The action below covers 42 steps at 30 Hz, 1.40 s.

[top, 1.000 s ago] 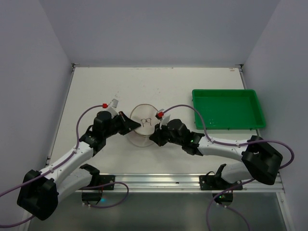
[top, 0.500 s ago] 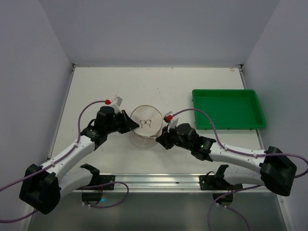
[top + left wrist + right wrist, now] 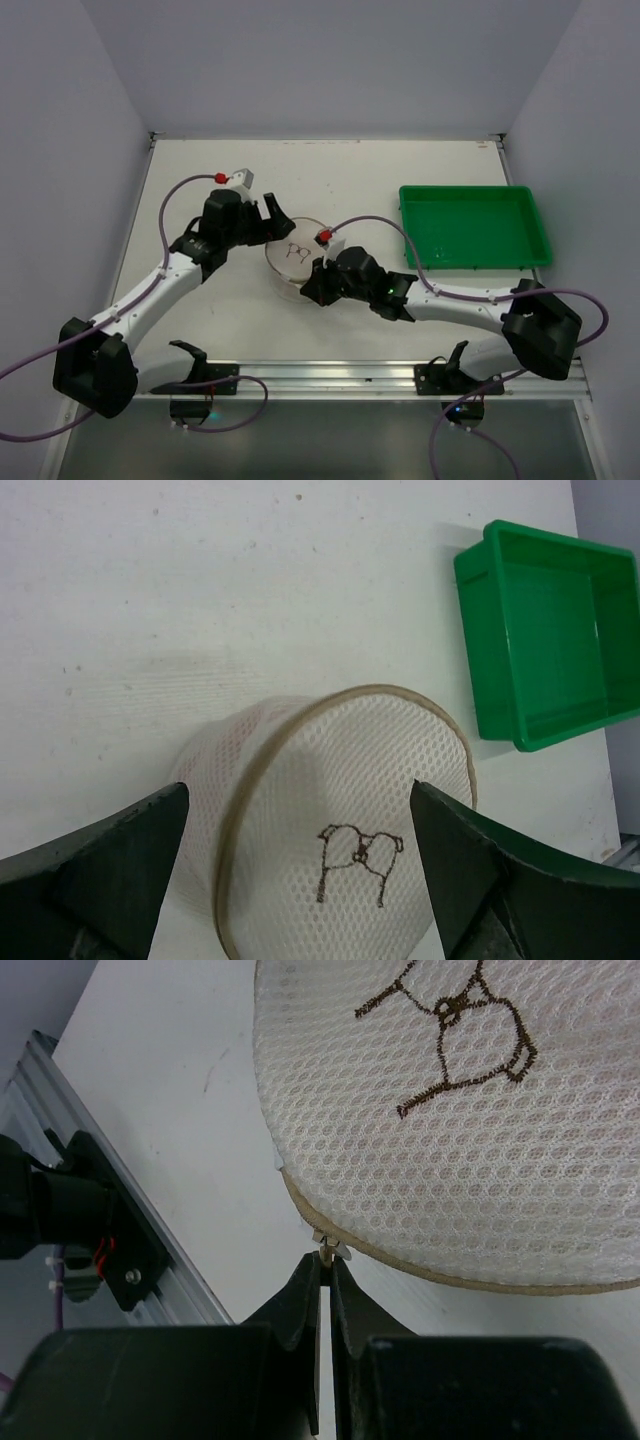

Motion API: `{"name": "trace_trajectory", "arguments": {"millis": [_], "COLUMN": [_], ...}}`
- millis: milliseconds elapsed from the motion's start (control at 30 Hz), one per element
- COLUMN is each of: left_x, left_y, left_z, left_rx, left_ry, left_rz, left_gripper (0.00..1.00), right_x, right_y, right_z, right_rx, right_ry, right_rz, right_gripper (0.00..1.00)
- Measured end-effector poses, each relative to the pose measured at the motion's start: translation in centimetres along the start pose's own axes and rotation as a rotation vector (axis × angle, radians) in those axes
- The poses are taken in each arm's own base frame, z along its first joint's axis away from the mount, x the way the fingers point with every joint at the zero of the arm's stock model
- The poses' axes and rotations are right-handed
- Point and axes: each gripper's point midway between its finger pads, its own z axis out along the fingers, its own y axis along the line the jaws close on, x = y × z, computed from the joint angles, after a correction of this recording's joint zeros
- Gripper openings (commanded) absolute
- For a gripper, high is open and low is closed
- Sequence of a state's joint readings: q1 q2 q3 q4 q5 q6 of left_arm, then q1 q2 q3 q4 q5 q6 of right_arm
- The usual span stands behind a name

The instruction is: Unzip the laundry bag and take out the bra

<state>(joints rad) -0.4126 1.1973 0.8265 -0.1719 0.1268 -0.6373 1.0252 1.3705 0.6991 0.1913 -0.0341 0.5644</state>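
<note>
The laundry bag (image 3: 295,258) is a round white mesh drum with a beige zip rim and a black bra sketch on its flat face, lying mid-table. In the left wrist view the bag (image 3: 350,820) lies between the wide-apart fingers of my left gripper (image 3: 300,880), which is open. That gripper (image 3: 272,222) sits at the bag's far-left side. My right gripper (image 3: 327,1260) is shut on the small metal zip pull (image 3: 328,1247) at the bag's (image 3: 450,1130) near rim. It also shows in the top view (image 3: 308,290). The bra is hidden.
A green rectangular tray (image 3: 475,190) stands at the right, also in the left wrist view (image 3: 540,630). A metal rail (image 3: 330,375) with black mounts runs along the near edge, close behind my right gripper (image 3: 100,1160). Walls close in both sides.
My left gripper has moved toward the far side of the bag. My right gripper has swung left along the bag's near rim. The bag has shifted slightly.
</note>
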Motion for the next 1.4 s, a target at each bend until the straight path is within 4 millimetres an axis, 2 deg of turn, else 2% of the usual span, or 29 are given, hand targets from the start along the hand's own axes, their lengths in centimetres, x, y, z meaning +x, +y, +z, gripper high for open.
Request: {"name": "trace_trajectory", "arguments": {"millis": [133, 267, 333, 500, 633, 733, 767, 833, 867, 933, 1267, 1400], "left_x": [1.0, 4.0, 5.6, 8.8, 9.5, 10.3, 10.6, 10.8, 10.8, 10.6, 9.3, 8.7], "left_y": [1.0, 2.5, 2.8, 2.9, 1.4, 0.5, 0.3, -0.1, -0.2, -0.6, -2.2, -2.6], "left_z": [-1.9, -4.7, -5.3, -5.3, -4.5, -3.8, -3.6, -3.3, -3.2, -3.2, -3.1, -2.5], "left_rx": [-0.035, -0.051, -0.043, -0.028, 0.017, 0.035, 0.038, 0.045, 0.050, 0.062, 0.098, 0.094], "left_ry": [-0.014, -0.027, -0.018, 0.048, 0.082, 0.111, 0.120, 0.129, 0.128, 0.122, 0.109, 0.131], "left_rz": [-0.044, -0.118, -0.156, -0.225, -0.250, -0.257, -0.258, -0.262, -0.261, -0.262, -0.208, -0.128], "left_gripper": [0.95, 0.93, 0.91, 0.84, 0.72, 0.50, 0.36, 0.22, 0.10, 0.00, 0.00, 0.00], "right_x": [-1.0, -1.2, -1.2, -0.9, -0.9, -1.0, -0.9, -0.9, -0.7, -0.4, -0.2, 0.1], "right_y": [0.9, 1.2, 1.2, 1.1, 1.1, 1.1, 1.1, 1.1, 1.0, 0.8, -0.8, -1.2], "right_z": [1.4, 2.2, 2.5, 2.8, 2.8, 2.8, 2.8, 2.8, 2.7, 2.3, -1.5, -2.0], "right_rx": [-0.008, -0.011, -0.012, -0.010, -0.010, -0.011, -0.011, -0.010, -0.008, -0.005, 0.045, 0.052], "right_ry": [-0.004, -0.003, -0.003, 0.004, 0.004, 0.003, 0.003, 0.004, 0.006, 0.009, -0.054, -0.060], "right_rz": [0.048, 0.077, 0.087, 0.100, 0.106, 0.106, 0.106, 0.106, 0.105, 0.105, 0.087, 0.083], "right_gripper": [0.00, 0.00, 0.00, 0.00, 0.00, 0.00, 0.00, 0.00, 0.00, 0.00, 0.00, 0.00]}}
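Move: The bag's near rim by the white tab is what the open left gripper goes for: about 10 cm back from it, 4 cm to its right and 5 cm lower. The lid's middle lies some 6 cm back, 3 cm right and 4 cm below that hand; the zip slider, already in the right fingers, 13 cm back, 5 cm right and 5 cm down. From the right gripper the tab's rim is roughly 3 cm ahead and 1 cm left at its height, the lid's middle 7 cm ahead, 2 cm left. The bag's near rim is gripped anew: the left hand swings back about 10 cm and sinks 5 cm, tipping down slightly, edges right and pinches the mesh and rim near the tab, then eases up, forward and right. The right hand, keeping the slider pinched, first goes left 3 cm and waits, then draws back rightwards some 5 cm, away from the tab. ##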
